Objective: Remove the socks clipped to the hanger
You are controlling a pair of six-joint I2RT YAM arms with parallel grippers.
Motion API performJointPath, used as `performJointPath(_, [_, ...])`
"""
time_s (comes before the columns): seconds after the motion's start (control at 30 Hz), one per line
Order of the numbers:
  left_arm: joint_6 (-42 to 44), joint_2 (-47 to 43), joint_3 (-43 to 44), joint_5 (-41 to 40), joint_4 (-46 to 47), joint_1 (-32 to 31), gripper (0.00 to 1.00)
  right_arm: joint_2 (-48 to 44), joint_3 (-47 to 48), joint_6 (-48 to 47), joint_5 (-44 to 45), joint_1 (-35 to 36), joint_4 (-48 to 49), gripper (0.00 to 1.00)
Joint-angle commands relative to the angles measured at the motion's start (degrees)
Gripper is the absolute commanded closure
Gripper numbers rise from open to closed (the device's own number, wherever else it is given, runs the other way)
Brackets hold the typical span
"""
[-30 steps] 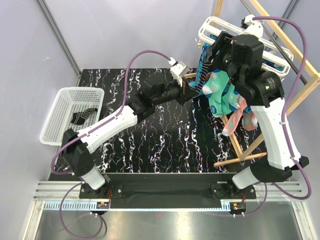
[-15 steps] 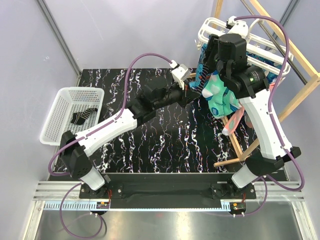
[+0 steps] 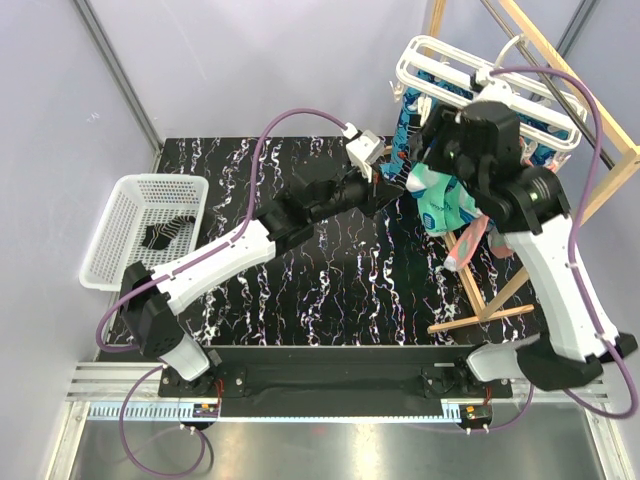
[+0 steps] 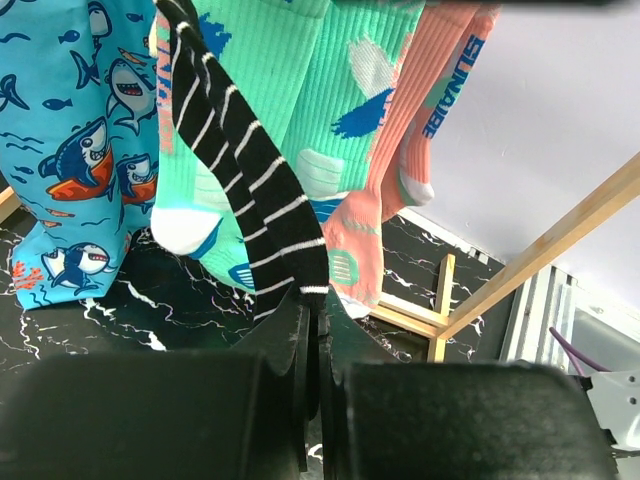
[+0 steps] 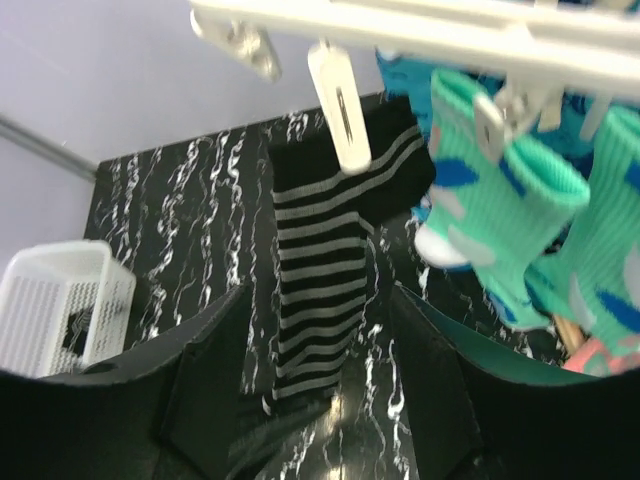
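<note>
A white plastic hanger (image 3: 452, 62) hangs from the wooden frame at the back right with socks clipped under it. In the left wrist view a black striped sock (image 4: 250, 180) hangs in front of mint-green socks (image 4: 310, 90), a salmon-pink sock (image 4: 400, 170) and a blue shark sock (image 4: 80, 150). My left gripper (image 4: 315, 305) is shut on the striped sock's lower end. In the right wrist view a white clip (image 5: 340, 100) on the hanger bar (image 5: 450, 30) holds that striped sock (image 5: 330, 270). My right gripper (image 5: 320, 370) stands open below the clip, one finger on either side of the sock.
A white basket (image 3: 120, 250) sits at the table's left edge with a dark sock (image 3: 165, 232) inside. The light wooden frame (image 3: 585, 115) surrounds the hanger, and its base bars (image 3: 480, 318) lie on the black marbled table (image 3: 330, 290).
My right wrist swung left, then back down under the hanger, so more of the rack shows. The left gripper held its place, still shut on the striped sock.
</note>
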Motion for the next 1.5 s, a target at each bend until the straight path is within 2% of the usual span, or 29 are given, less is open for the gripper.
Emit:
performJointPath(0.0, [1.0,-1.6,1.5,-1.5,3.3,-0.8,1.00,-4.7,-4.9,3.1,-5.0,-0.2,3.2,0.36])
performJointPath(0.27, [1.1,-0.4,3.3,-0.9,2.8,-2.2,1.00,-8.0,-15.3,5.5,-10.5,-0.2,8.9,0.38])
performJointPath(0.4, [1.7,-0.4,3.6,-1.3,2.4,-2.9,1.00,-9.2,-18.8,5.8,-8.5,-0.2,11.1,0.44])
performJointPath(0.43, [1.7,-0.4,3.6,-1.4,2.5,-2.9,1.00,-9.5,-19.1,5.8,-7.9,-0.2,11.2,0.49])
performJointPath(0.5, [1.4,-0.5,3.6,-1.2,2.1,-3.0,1.00,-9.7,-19.7,5.6,-8.0,-0.3,11.3,0.76])
performJointPath(0.53, [1.1,-0.6,3.4,-1.0,2.0,-2.9,0.97,-9.9,-19.8,5.6,-7.8,-0.3,11.3,0.89])
performJointPath(0.57, [0.0,-0.7,3.7,-0.6,1.8,-2.9,0.84,-10.4,-20.0,5.5,-7.6,-0.3,11.4,1.00])
performJointPath(0.7, [-3.6,-1.9,6.1,-1.6,-4.0,-2.9,0.64,-12.7,-22.7,4.1,-6.3,-0.3,11.9,1.00])
performJointPath(0.8, [-6.5,-3.5,9.1,-7.4,-9.7,-2.5,0.50,-14.6,-24.4,3.5,-5.9,-0.2,12.6,1.00])
performJointPath(0.93, [-11.6,-2.5,16.8,-9.1,-15.7,1.3,0.41,-16.3,-26.6,3.5,-7.0,-0.3,14.4,1.00])
performJointPath(1.07, [-16.8,0.9,25.6,-4.4,-18.7,5.6,0.37,-16.8,-27.4,2.7,-7.5,-0.3,15.3,1.00])
performJointPath(1.1, [-16.8,3.2,29.9,-3.7,-19.9,6.1,0.37,-16.7,-27.4,2.6,-7.7,-0.2,15.3,1.00])
performJointPath(1.23, [-16.4,8.8,38.1,-1.2,-21.1,7.3,0.30,-17.2,-27.8,2.2,-7.3,-0.3,15.5,1.00])
performJointPath(1.33, [-20.6,11.1,37.6,3.6,-15.5,8.0,0.28,-17.8,-28.2,2.0,-7.2,-0.2,15.6,1.00])
performJointPath(1.47, [-24.4,13.0,36.1,4.6,-10.6,7.9,0.27,-18.1,-28.3,1.9,-7.7,-0.3,15.9,1.00])
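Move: The striped sock hangs slanting from its clip, toe shut in the left fingers; for the open right hand, its foot lies about 6 cm below, 2 back and 2 left, the clip some 6 ahead, 2 right and 3 up, the green sock roughly 3 ahead, 8 right and 6 below. From the left hand the clip is about 11 cm ahead, 5 right and 11 up, the shark sock about 12 ahead and 5 right, level in height. Right hand sinks 6 cm and back, pinches the striped sock; left releases, rising 15 cm towards its clip. ##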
